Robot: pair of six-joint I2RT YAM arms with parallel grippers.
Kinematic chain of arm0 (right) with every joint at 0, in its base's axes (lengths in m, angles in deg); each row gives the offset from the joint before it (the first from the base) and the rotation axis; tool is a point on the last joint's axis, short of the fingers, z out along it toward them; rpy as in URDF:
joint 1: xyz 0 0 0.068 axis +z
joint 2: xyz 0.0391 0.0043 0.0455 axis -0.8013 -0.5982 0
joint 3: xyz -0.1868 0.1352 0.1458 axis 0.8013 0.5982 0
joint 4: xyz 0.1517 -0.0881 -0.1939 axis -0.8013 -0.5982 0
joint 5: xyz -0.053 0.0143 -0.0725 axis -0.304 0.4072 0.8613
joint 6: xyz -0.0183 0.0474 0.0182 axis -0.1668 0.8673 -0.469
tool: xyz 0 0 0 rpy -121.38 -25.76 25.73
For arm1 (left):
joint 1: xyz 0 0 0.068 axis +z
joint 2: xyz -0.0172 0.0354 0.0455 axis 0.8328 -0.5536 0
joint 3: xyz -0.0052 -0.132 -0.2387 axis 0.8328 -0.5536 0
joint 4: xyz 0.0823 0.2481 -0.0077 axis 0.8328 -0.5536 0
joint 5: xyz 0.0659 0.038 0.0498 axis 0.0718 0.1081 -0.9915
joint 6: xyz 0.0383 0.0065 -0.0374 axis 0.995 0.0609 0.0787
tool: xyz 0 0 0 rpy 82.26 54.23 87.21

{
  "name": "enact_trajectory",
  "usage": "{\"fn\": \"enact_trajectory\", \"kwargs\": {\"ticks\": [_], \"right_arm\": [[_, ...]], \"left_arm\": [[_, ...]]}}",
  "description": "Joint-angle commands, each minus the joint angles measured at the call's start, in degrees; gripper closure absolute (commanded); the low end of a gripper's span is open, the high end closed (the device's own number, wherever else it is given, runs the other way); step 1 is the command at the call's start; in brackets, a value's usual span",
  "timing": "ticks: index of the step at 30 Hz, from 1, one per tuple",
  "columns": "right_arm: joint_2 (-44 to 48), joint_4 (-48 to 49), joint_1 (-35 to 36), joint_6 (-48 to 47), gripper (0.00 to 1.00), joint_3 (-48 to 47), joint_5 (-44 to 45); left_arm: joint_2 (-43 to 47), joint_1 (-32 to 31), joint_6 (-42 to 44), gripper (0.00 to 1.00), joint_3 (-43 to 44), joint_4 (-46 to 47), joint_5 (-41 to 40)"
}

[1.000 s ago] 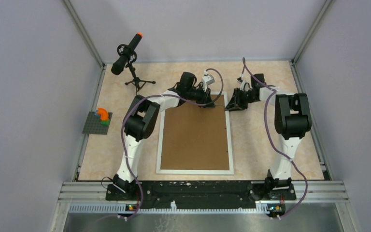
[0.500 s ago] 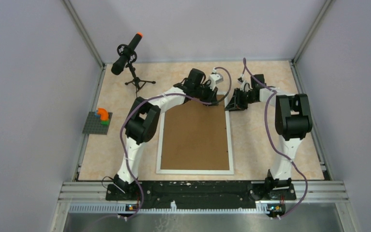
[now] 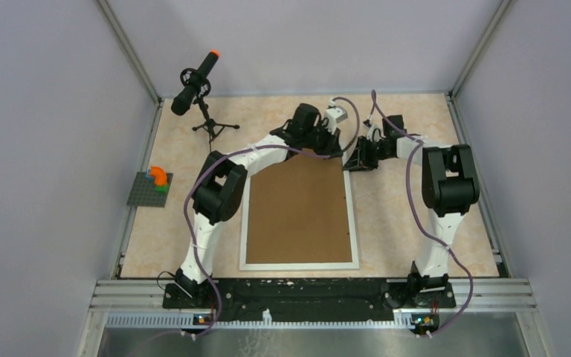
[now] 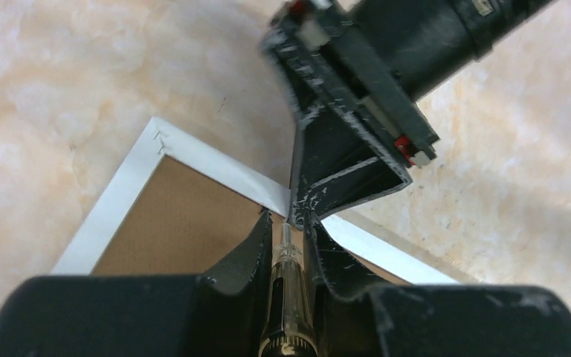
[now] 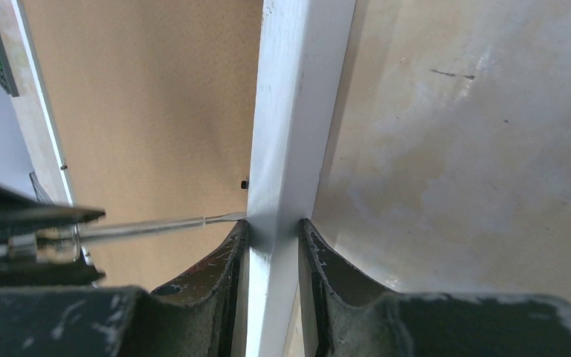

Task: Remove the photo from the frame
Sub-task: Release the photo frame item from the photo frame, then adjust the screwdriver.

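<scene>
The white frame (image 3: pixel 354 223) lies face down with its brown backing board (image 3: pixel 297 216) up. The photo is hidden beneath the board. My right gripper (image 3: pixel 355 161) is at the far right corner, shut on the white border (image 5: pixel 297 97), one finger on each side (image 5: pixel 273 227). My left gripper (image 3: pixel 330 146) is beside it over the far edge, shut on a clear-handled screwdriver (image 4: pixel 290 297). The screwdriver's metal tip (image 5: pixel 219 218) touches the border's inner edge, right by the right gripper's fingers (image 4: pixel 342 178).
A black telescope on a tripod (image 3: pixel 195 85) stands at the far left. A grey brick plate with coloured bricks (image 3: pixel 152 186) lies by the left wall. Enclosure walls surround the tabletop. The two grippers sit very close together at the frame's corner.
My left gripper has risen a little with the screwdriver, still close to the right gripper. The right gripper has kept its hold on the corner.
</scene>
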Motion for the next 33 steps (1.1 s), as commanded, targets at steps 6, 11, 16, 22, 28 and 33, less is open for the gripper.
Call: {"fn": "enact_trajectory", "kwargs": {"ticks": [6,11,16,22,28,33], "right_arm": [[-2.0,3.9,3.0,-0.8,1.00,3.4,6.4],[-1.7,4.0,2.9,-0.7,1.00,3.7,6.0],[-1.8,2.9,2.9,-1.6,1.00,3.7,4.5],[-2.1,1.5,2.5,-3.5,1.00,3.5,0.6],[5.7,1.5,1.1,-12.3,0.54,4.1,-2.8],[10.1,-1.6,1.6,-23.0,0.43,0.7,-8.1]], "left_arm": [[7.7,8.1,-36.2,1.00,-16.8,29.0,14.3],[8.6,10.3,-43.2,1.00,-23.8,38.6,13.4],[7.8,11.1,-41.7,1.00,-28.1,49.7,12.0],[5.0,11.4,-39.2,1.00,-29.5,57.3,13.2],[8.0,11.8,-35.4,1.00,-29.7,56.4,19.8],[10.2,11.5,-37.2,1.00,-29.7,53.6,22.8]]}}
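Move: The left hand holds the screwdriver; the black tab on the frame's right rail that its tip has been working beside lies about 7 cm to its right, 1 cm ahead and 5 cm below. The frame's far right corner is about 7 cm ahead and 6 cm right, and the brown backing's middle some 15 cm back and 8 cm left. The right hand grips that rail, with the tab about 2 cm ahead, 1 cm left and level. The screwdriver tip comes off the inner edge of the right rail as the left hand, keeping its grip, draws about 6 cm left over the backing, dips slightly, then rises some 2.5 cm above its start, tilting the tool up about 30 degrees. The right hand, still pinching the rail, slides it roughly 1.5 cm left, holds, then opens, letting go, and lifts about 2 cm while drawing slightly back. ##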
